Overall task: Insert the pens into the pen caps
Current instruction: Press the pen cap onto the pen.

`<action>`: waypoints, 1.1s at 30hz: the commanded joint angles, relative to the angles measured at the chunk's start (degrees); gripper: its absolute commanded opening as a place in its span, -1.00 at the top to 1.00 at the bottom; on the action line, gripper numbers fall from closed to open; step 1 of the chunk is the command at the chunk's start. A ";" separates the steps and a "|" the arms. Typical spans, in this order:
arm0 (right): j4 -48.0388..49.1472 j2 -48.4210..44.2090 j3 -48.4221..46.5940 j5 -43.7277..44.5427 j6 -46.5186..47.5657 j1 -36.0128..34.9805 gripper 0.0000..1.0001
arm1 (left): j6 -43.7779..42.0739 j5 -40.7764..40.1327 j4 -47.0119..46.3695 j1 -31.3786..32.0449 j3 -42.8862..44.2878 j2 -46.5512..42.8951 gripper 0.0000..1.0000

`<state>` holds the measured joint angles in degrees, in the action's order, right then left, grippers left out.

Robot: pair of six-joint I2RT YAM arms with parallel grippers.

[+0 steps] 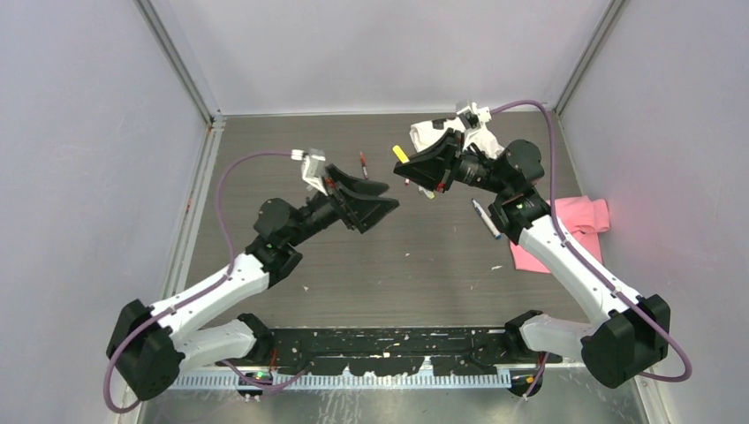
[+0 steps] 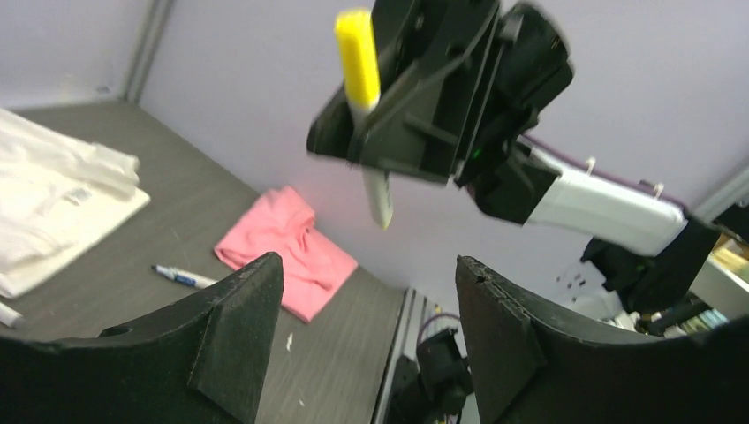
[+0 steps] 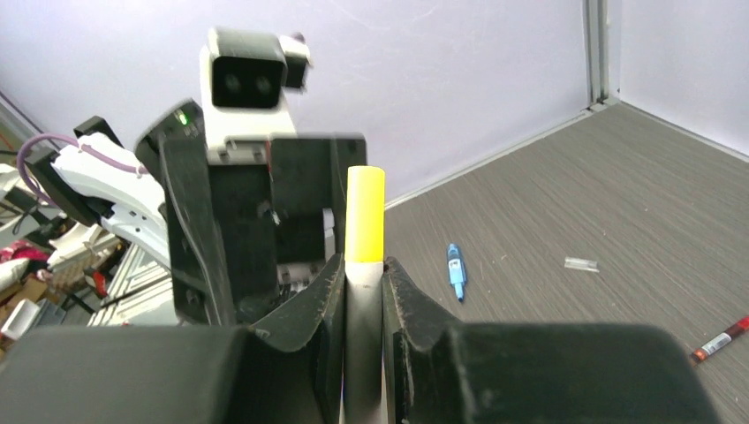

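A white-barrelled pen (image 3: 363, 336) with a yellow pen cap (image 3: 365, 216) on its end is held in the air, and my right gripper (image 3: 363, 265) is shut on the barrel just below the cap. From above, that pen (image 1: 400, 155) slants across the right gripper (image 1: 417, 172) over the table's far middle. My left gripper (image 1: 391, 196) hangs open just left of it, with nothing between its fingers (image 2: 238, 309). The left wrist view looks up at the yellow cap (image 2: 358, 62) and the barrel's lower end (image 2: 378, 199). A blue pen cap (image 3: 455, 269) lies on the table.
A pink cloth (image 1: 578, 231) lies at the right, beside a blue-marked pen (image 1: 486, 219). A white cloth (image 1: 433, 132) sits at the back behind the right gripper. A red pen (image 1: 363, 160) lies at the far middle. A small clear piece (image 3: 580, 263) rests on the table.
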<state>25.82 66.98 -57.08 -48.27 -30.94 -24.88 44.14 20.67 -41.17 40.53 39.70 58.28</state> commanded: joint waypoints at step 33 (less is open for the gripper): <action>3.75 -2.26 -0.29 1.76 -2.76 1.08 0.47 | -0.03 -1.16 -18.52 6.99 10.41 21.04 0.99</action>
<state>28.64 66.78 -57.08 -45.19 -33.80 -24.25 47.37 20.10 -60.01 47.77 49.39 82.61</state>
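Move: From my left hand, open and empty, the lower end of the yellow-capped pen lies about 8 cm to the right, 1 cm ahead and some 2 cm lower. The pen leans in my right fingers, which sit roughly 6 cm ahead, 4 cm right and 3 cm above; its yellow cap is about 8 cm ahead, 3 cm right and 5 cm higher. From my right hand the lower end is roughly 5 cm back, 4 cm right and 4 cm below. I swing my left hand about 9 cm to the right towards the pen's lower end, dipping nearly 6 cm on the way and climbing back almost to its old height. There I shut the left fingers around that end, just below the right fingertips, while my right hand keeps its grip on the pen's body and rises about a centimetre. ##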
